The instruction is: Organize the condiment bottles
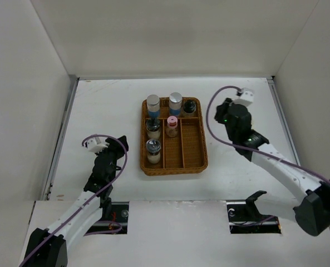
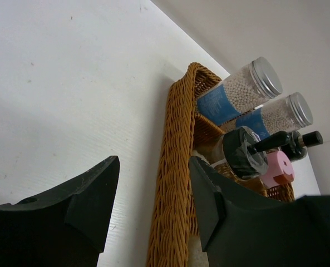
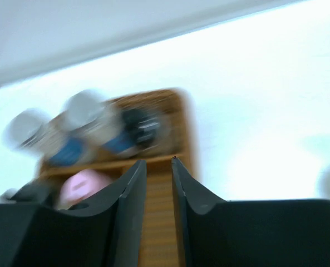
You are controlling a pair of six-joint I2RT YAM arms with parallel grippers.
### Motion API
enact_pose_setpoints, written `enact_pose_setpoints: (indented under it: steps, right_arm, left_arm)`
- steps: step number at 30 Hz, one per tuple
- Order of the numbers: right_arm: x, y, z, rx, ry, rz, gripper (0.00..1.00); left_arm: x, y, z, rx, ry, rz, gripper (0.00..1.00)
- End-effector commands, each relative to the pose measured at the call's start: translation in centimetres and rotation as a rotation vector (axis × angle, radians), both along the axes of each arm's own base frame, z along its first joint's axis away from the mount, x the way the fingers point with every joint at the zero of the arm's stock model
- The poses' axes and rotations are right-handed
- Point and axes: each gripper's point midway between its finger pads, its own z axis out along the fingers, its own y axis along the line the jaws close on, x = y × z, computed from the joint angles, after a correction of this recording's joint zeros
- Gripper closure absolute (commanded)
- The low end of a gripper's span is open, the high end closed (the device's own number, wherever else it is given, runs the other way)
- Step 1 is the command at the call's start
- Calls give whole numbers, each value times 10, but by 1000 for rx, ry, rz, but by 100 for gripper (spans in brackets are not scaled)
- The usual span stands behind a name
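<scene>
The condiment bottles stand in the brown wicker tray (image 1: 193, 146). Two blue-labelled ones with silver caps (image 1: 153, 104) (image 1: 175, 103) and a black-topped one (image 1: 190, 107) fill the back row. A pink-capped bottle (image 1: 172, 126), a black pump bottle (image 1: 153, 128) and a clear-topped one (image 1: 153, 151) stand in front of them. My left gripper (image 1: 119, 146) is open and empty, left of the tray. In the left wrist view the tray rim (image 2: 178, 144) shows between the fingers of this gripper (image 2: 153, 161). My right gripper (image 1: 222, 111) hovers right of the tray, partly open and empty. The blurred right wrist view has the tray (image 3: 184, 128) ahead of it.
White walls close in the table on the left, back and right. The tray's right-hand long compartment (image 1: 193, 142) holds nothing. Bare tabletop (image 1: 98, 105) lies on both sides of the tray.
</scene>
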Motion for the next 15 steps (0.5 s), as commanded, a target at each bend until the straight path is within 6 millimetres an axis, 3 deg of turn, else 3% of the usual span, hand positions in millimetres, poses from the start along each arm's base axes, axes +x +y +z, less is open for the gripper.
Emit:
enact_pose_setpoints:
  steps: [1,2,4,8,11,15]
  right_arm:
    - [-1,-75,-18,35,31,-220,70]
    - [-1,-96,-21,33,37,-276,68]
    - [-1,-136,-30,1,59,-386,53]
    - [2,-182,-55,-85,146,-531,27]
    - [11,-192,-76,-111,206,-553,14]
    - [31,-180,-89,-106,238,-471,11]
  left_arm:
    - [-6,3,-14,-3,-7,5,49]
    - [-6,3,-14,-2,-6,5,49]
    - [-6,2,-15,0,2,3,49]
    - [-6,-3,-15,12,6,-10,49]
    - [-7,-3,-13,16,-2,-6,49]
    - [-8,-5,-14,22,1,-9,49]
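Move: The yellow-lidded condiment bottle, the last one left out on the table, is roughly 18 cm to the right hand's right, about 2 cm farther out and some 16 cm lower. The basket's middle lies about 15 cm to that hand's left and 2 cm back, with the pink-capped bottle 16 cm left and 2 cm ahead, and the small black-capped jar 8 cm left and 10 cm ahead. From the left hand, the yellow-lidded bottle is some 53 cm right and 8 cm ahead. Heading for the yellow-lidded bottle, the empty right hand sweeps about 19 cm right, away from the basket, then slows sideways while sinking ever faster, some 11 cm in all. It swings about 30 degrees clockwise, tips its fingers farther down, and spreads them from partly closed to nearly full width above the bottle, with no touch to be seen yet. ##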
